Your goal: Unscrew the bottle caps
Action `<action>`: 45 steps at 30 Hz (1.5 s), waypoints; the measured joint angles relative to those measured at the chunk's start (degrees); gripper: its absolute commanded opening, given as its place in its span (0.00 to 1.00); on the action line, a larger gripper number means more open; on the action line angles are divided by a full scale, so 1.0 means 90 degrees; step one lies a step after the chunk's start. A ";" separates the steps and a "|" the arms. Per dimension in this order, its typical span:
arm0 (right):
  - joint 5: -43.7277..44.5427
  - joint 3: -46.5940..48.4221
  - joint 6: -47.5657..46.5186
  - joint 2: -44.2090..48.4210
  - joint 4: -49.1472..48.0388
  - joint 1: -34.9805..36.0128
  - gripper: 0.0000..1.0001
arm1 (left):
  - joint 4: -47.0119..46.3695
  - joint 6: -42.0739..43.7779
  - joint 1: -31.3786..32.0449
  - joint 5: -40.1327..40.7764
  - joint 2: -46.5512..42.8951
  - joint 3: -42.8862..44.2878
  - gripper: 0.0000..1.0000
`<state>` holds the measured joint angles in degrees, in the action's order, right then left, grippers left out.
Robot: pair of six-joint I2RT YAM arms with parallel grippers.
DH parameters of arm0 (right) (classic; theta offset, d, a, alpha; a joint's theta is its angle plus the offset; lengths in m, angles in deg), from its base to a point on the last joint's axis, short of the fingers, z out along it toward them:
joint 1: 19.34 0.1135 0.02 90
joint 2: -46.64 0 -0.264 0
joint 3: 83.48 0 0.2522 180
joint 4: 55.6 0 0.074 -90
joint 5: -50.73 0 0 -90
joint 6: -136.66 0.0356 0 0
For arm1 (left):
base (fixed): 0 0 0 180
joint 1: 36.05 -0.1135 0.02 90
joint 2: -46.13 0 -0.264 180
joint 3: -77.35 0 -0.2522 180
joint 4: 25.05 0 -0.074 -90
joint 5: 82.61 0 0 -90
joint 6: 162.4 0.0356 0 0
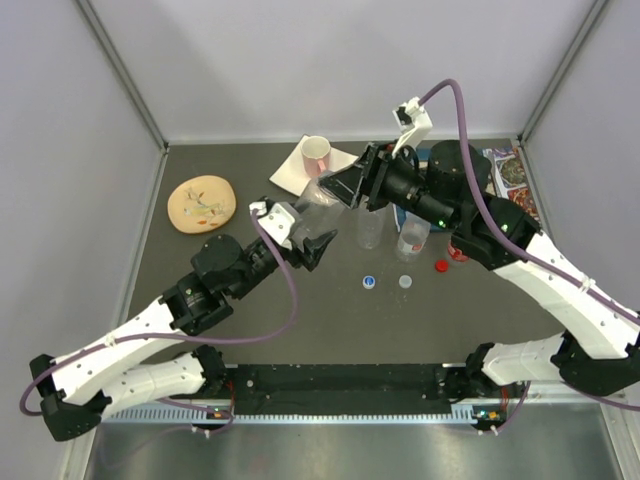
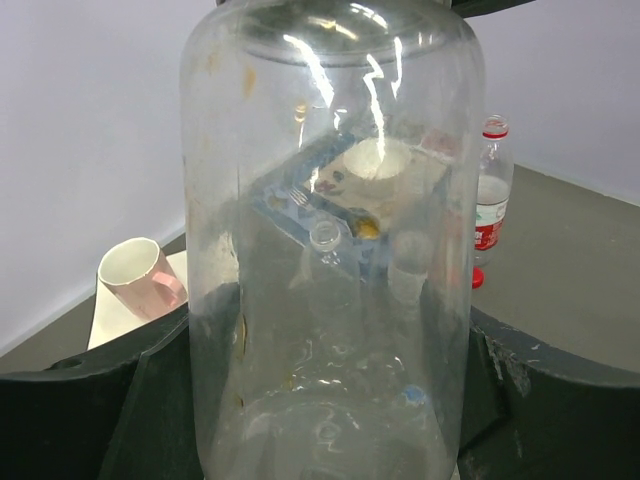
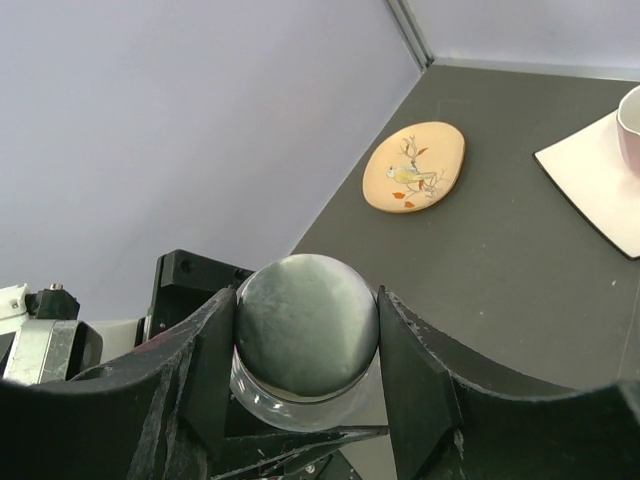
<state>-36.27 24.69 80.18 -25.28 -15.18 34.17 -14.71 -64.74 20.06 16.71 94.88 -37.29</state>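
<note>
The short, squat clear bottle (image 2: 330, 250) fills the left wrist view, and my left gripper (image 2: 330, 420) is shut on its body, one black finger on each side. From above, this bottle (image 1: 318, 203) sits between both grippers. Its wide greyish cap (image 3: 306, 325) lies between the jaws of my right gripper (image 3: 306, 350), which press on both sides of it. Three slim bottles (image 1: 371, 228) (image 1: 412, 238) (image 1: 458, 248) stand uncapped to the right. A blue cap (image 1: 369, 282), a white cap (image 1: 405, 282) and a red cap (image 1: 441, 266) lie loose on the table.
A tan round dish with a bird (image 1: 202, 203) lies at the back left. A pink-lined mug (image 1: 316, 152) stands on a white mat (image 1: 290, 175) behind the bottle. A printed booklet (image 1: 512, 170) lies in the back right corner. Walls enclose the table.
</note>
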 measured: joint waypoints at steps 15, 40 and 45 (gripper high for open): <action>-0.0117 -0.0284 0.0007 0.0000 -0.0386 -0.0007 0.00 | 0.0046 -0.0019 0.0117 0.0593 -0.0063 -0.0078 0.40; -0.3740 0.0605 -0.2807 0.0410 0.0311 -0.0168 0.00 | -0.3801 -0.5554 -0.2380 -0.8187 0.1115 0.0129 0.45; -0.4476 0.0544 -0.3441 0.0500 0.0449 -0.0187 0.00 | -0.5411 -0.6904 -0.2399 -0.8971 0.1557 0.0029 0.46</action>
<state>-76.55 29.59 49.21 -20.77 -11.14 32.49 -63.40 -126.88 -1.53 -64.03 108.89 -37.03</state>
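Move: The left hand grips the glass jar's body; the jar's cap, already pinched by the right fingers, sits roughly 9 cm above that hand, 4 cm to its right and 1 cm ahead. From the right hand, on the table far below, the loose blue cap lies about 9 cm right and 1 cm ahead, a clear bottle about 14 cm ahead and 10 cm right, and the pink mug some 37 cm ahead and 4 cm left. Back towards the bases, after barely stirring at first, both hands swing the raised jar together by about 12 cm, rising some 4 cm. The left hand turns clockwise roughly 65 degrees with the jar's body while the right twists counter-clockwise and rolls, keeping its pinch on the cap; both grips stay shut as they were. ##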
